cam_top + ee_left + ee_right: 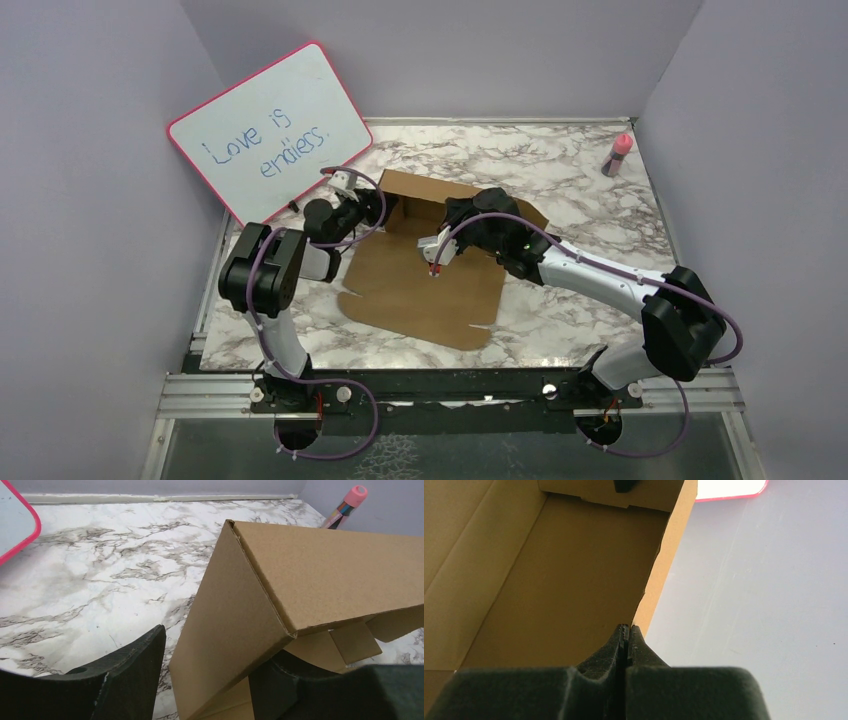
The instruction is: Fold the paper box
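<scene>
The paper box is a brown cardboard sheet lying on the marble table, its far wall folded upright. My left gripper is at the left end of that wall. In the left wrist view its jaws straddle the box's end wall: one finger stands outside with a gap of marble showing, the other finger sits inside under the raised panel. My right gripper points more level than down, at the raised wall's upper edge. It is shut on a thin cardboard edge, pinched between its fingertips.
A pink-framed whiteboard with writing leans at the back left, close to the left arm. A pink-capped marker stands at the back right corner. Grey walls enclose the marble table on three sides.
</scene>
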{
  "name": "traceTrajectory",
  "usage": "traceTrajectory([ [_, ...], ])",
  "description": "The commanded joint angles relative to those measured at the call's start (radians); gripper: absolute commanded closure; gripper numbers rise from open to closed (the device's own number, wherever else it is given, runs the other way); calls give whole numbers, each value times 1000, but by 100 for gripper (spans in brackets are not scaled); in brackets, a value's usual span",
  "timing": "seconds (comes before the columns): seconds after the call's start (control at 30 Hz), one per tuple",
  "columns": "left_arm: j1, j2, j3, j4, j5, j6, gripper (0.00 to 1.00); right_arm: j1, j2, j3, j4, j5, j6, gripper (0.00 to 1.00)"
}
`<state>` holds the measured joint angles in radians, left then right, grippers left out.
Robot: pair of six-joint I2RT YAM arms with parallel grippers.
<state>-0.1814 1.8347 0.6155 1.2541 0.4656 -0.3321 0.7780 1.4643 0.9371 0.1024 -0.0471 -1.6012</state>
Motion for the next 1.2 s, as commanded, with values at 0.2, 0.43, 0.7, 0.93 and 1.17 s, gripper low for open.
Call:
traceTrajectory([
  [0.2, -64, 6, -27, 21, -366, 38, 47, 15, 14, 11, -83, -75, 23, 98],
  [0.43, -101, -9, -31, -28, -594, 24, 53, 15, 15, 6, -75, -67, 23, 98],
  [0.7, -139, -10, -31, -86, -774, -8, 66, 15, 6, -4, -62, -67, 31, 98],
  [0.93, -184, -36, -14, -185, -970, -11, 72, 15, 3, -8, -57, -65, 39, 98],
  [1.17, -206, -54, 12, -270, -1077, -6, 71, 15, -2, -12, -50, -68, 47, 98],
])
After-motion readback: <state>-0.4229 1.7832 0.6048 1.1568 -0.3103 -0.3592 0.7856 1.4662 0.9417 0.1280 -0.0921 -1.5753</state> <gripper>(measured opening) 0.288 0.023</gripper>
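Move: The front edge of the box's left side wall already stands between the left fingers, a centimetre or so to the right. Its upper front corner is about 3 cm right and 2 cm up. The top panel's lip, pinched by the right gripper, lies some 11 cm right and 3 cm up; the whiteboard clip some 10 cm left, 6 cm ahead and 11 cm down. From the right hand, that side wall is about 12 cm left, level fore-and-aft and some 3 cm lower. Turn the left gripper about 30 degrees counter-clockwise almost in place, easing it forward, then left, a centimetre or two, one finger inside the box and one outside. Narrow the fingers to roughly half their gap around the left side wall, just below its top corner. Keep the right gripper shut on the top panel's lip, letting it drift about 1 cm left. ##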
